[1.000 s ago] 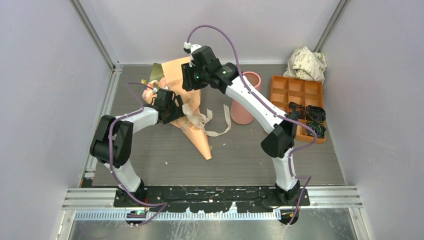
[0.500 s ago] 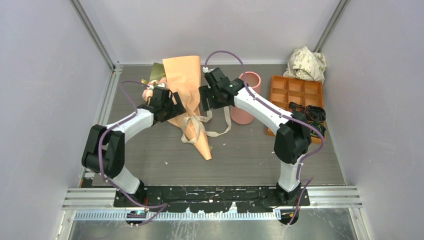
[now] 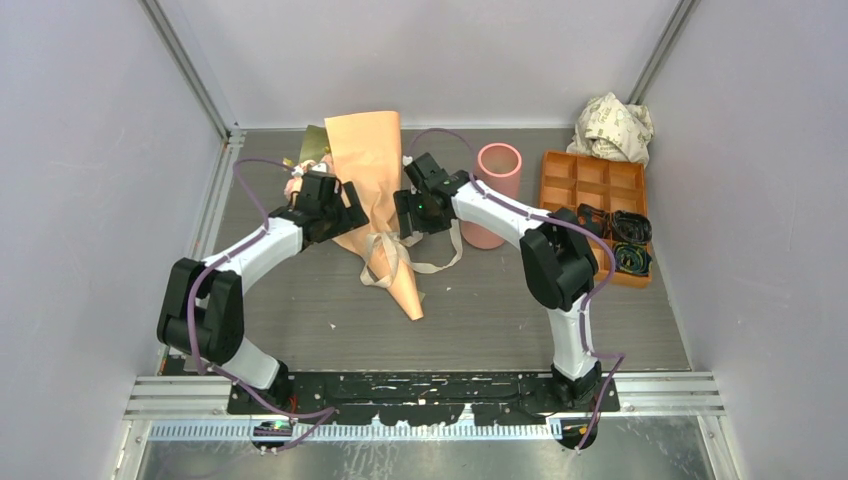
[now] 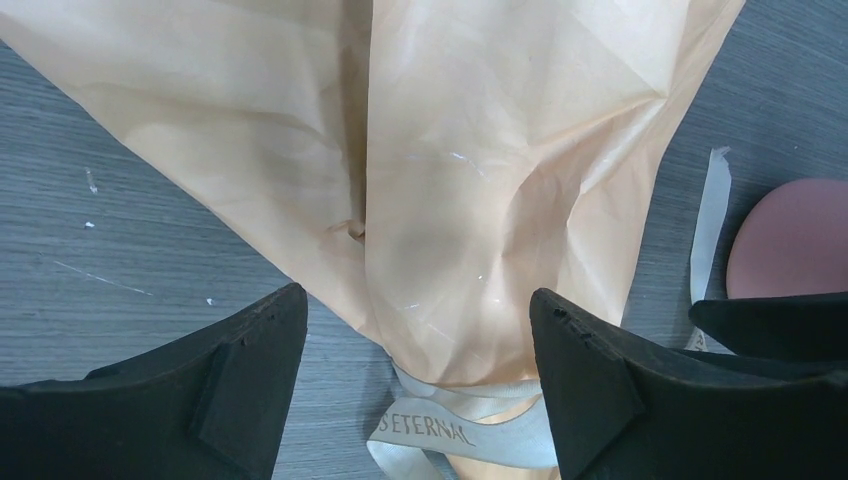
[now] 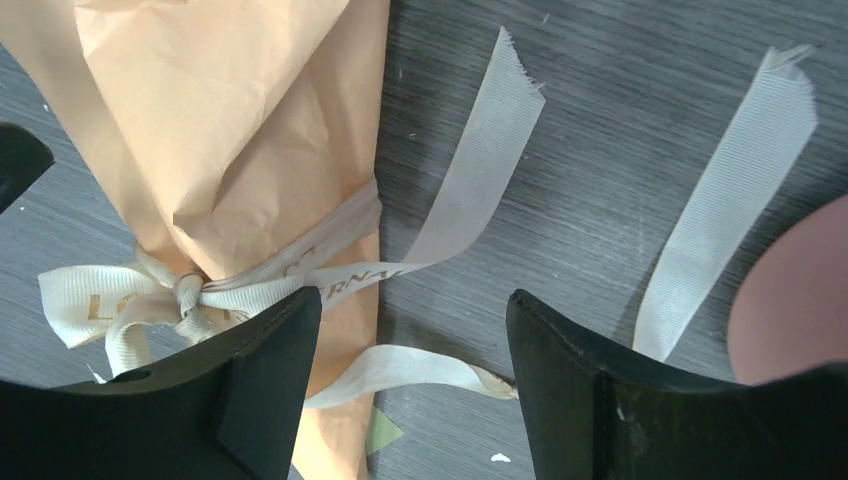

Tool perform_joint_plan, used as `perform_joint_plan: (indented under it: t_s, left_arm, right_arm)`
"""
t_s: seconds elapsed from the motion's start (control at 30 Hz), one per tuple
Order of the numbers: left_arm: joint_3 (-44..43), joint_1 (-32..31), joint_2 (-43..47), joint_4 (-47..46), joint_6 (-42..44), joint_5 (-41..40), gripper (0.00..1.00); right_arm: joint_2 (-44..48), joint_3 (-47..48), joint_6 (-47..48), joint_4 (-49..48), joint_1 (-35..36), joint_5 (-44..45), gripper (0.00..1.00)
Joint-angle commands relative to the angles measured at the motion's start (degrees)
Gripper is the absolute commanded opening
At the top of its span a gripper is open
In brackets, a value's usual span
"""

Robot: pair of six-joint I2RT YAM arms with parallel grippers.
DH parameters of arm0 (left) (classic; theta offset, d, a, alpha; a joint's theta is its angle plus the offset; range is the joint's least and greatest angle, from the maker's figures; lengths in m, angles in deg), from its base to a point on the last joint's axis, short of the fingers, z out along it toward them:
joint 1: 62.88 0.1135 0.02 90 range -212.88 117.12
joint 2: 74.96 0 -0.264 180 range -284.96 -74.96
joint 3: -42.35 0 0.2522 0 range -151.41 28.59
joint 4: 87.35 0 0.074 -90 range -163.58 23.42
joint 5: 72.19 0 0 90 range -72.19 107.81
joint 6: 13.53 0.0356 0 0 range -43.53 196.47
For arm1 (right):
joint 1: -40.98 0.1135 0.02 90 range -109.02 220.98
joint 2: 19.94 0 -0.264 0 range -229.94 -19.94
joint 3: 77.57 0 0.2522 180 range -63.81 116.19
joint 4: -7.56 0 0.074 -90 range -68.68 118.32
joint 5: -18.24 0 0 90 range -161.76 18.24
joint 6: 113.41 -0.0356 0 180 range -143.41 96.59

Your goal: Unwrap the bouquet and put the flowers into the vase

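Observation:
The bouquet (image 3: 372, 170) lies on the table, a peach paper cone with its tip toward me, and a beige ribbon (image 3: 388, 248) is tied round its narrow part. A little of the pink flowers (image 3: 296, 186) peeks out at its upper left. My left gripper (image 3: 345, 215) is open and straddles the cone (image 4: 450, 200) just above the ribbon (image 4: 440, 430). My right gripper (image 3: 410, 215) is open on the cone's right side, over a loose ribbon tail (image 5: 400, 365) next to the knot (image 5: 185, 290). The salmon-pink vase (image 3: 497, 170) stands upright just right of the right gripper.
An orange compartment tray (image 3: 590, 180) holding black cables sits right of the vase. Crumpled white printed paper (image 3: 612, 125) lies in the back right corner. Loose ribbon ends (image 3: 452, 235) trail between cone and vase. Enclosure walls close in both sides.
My right gripper came down from the top of the paper cone to ribbon level beside it, and its jaws opened. The left gripper shifted only slightly.

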State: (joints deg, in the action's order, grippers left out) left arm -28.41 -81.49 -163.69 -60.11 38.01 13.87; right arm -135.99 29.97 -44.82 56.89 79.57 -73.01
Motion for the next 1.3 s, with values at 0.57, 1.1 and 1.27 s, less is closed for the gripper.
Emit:
perform_joint_plan:
  t_s: [0.57,1.1,1.27]
  left_arm:
    - [-0.9,0.3,2.0,-1.0,0.4,0.4,0.82]
    - [-0.8,0.3,2.4,-0.7,0.7,0.4,0.82]
    - [-0.6,0.3,2.6,-0.3,1.4,-0.1,0.82]
  right_arm:
    - [-4.2,0.2,-13.6,-7.7,-1.6,-6.8,0.72]
    - [-5.3,-6.0,-22.4,-16.1,-1.5,-6.5,0.28]
    - [-3.3,-7.1,-22.5,-16.6,-1.6,-3.8,0.08]
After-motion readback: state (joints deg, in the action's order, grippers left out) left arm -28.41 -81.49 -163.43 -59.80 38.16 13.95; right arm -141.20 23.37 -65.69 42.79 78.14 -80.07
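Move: The short ribbon tail I want lies at the wrapper's right edge, about 3 cm left of my right hand, 1 cm forward and some 5 cm below. The knot is about 7 cm to this hand's left and 1 cm back; the vase is roughly 15 cm to its right, level fore and aft. The long ribbon tail sweeps about 5 cm right and 6 cm back. From my left hand the short ribbon tail is about 9 cm right, 1 cm back and 7 cm below. I lower my right hand about 5 cm to the short ribbon tail, first easing left and then sinking, some 3 cm to the left in all. On the way I tilt the wrist, its left side rising, and turn it about 15 degrees clockwise. Once down beside the wrapper, I shut the open fingers and pinch the tail close to the paper's edge. ##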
